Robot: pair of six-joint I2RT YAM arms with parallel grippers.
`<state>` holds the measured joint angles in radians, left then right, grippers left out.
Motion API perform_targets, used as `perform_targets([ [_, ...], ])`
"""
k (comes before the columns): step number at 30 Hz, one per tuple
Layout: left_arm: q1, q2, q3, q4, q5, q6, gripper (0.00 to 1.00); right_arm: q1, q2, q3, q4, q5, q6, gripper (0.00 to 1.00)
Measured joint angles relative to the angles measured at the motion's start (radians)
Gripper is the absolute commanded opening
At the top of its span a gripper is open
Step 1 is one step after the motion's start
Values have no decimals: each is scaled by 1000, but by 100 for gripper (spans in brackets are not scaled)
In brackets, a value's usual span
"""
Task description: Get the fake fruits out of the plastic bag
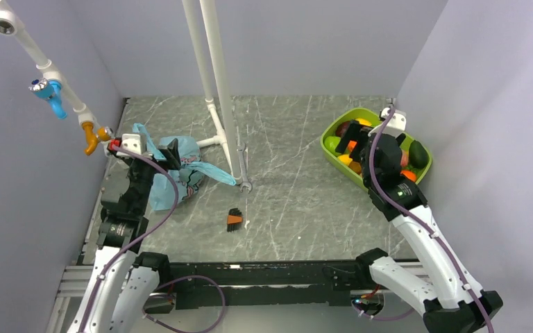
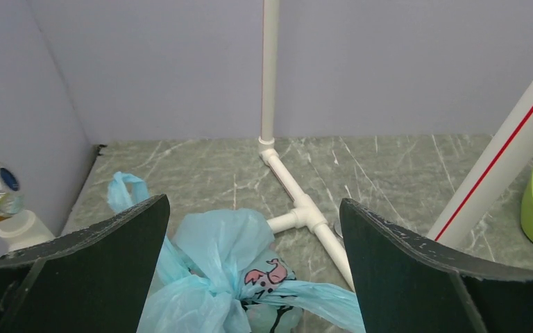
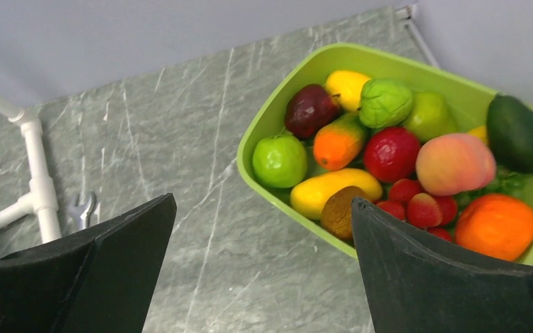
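Observation:
The light-blue plastic bag [image 1: 180, 173] lies crumpled at the table's left, its handles bunched like a knot [image 2: 229, 291]. I cannot see what is inside it. My left gripper [image 1: 172, 154] hovers over the bag, open, and the bag [image 2: 222, 243] shows below and between its wide-apart fingers [image 2: 97, 263]. Several fake fruits [image 3: 388, 152] fill the lime-green tray [image 3: 277, 90] at the right. My right gripper [image 1: 355, 141] hangs open above the tray's near-left edge [image 1: 327, 156], and its midpoint [image 3: 264, 205] is over bare table with nothing held.
A white pipe stand [image 1: 221, 104] rises from the table's middle back, its foot [image 2: 305, 208] just right of the bag. A small black-and-orange tool [image 1: 234, 220] lies toward the front centre. A wrench [image 3: 83, 208] lies by the stand's foot. Piping with a blue valve [image 1: 54, 96] runs along the left wall.

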<state>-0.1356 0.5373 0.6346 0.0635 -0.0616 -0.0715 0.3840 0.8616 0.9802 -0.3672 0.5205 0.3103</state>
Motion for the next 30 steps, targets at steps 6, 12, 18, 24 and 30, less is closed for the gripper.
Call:
perform_targets([
  [6, -26, 104, 36, -28, 9, -27, 99, 0, 19, -32, -3, -83, 76, 100],
  [12, -32, 243, 96, -80, -60, -112, 99, 0, 50, -43, -5, -210, 115, 100],
  [18, -32, 423, 188, -200, -109, -198, 99, 0, 60, -48, -6, -300, 151, 100],
  [24, -30, 532, 227, -287, -173, -238, 99, 0, 62, -48, -7, -351, 172, 100],
  [30, -18, 600, 249, -340, -203, -243, 94, 0, 70, -48, -7, -385, 182, 100],
])
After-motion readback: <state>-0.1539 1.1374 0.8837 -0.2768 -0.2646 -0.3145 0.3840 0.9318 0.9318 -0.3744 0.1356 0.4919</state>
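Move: About 10 cm ahead of the left hand and 27 cm below it, hardly to its left, sits the tied blue plastic bag. The pipe joint lies some 27 cm ahead and 10 cm right of that hand. The spanner is about 16 cm ahead and 19 cm right, the brush roughly 3 cm back and 16 cm right. From the right hand the bag is about 50 cm left, 7 cm ahead and 25 cm below; the fruit basket is some 20 cm ahead and 15 cm right. Swooping down about 14 cm and 7 cm forward towards the bag, the left hand tips its open fingers down nearly 40 degrees and turns slightly counter-clockwise; its forward travel fades while it keeps sinking. The right hand, open and empty, shifts left and down away from the fruit basket, turning counter-clockwise, rolling its left side up and slowing towards the end. ##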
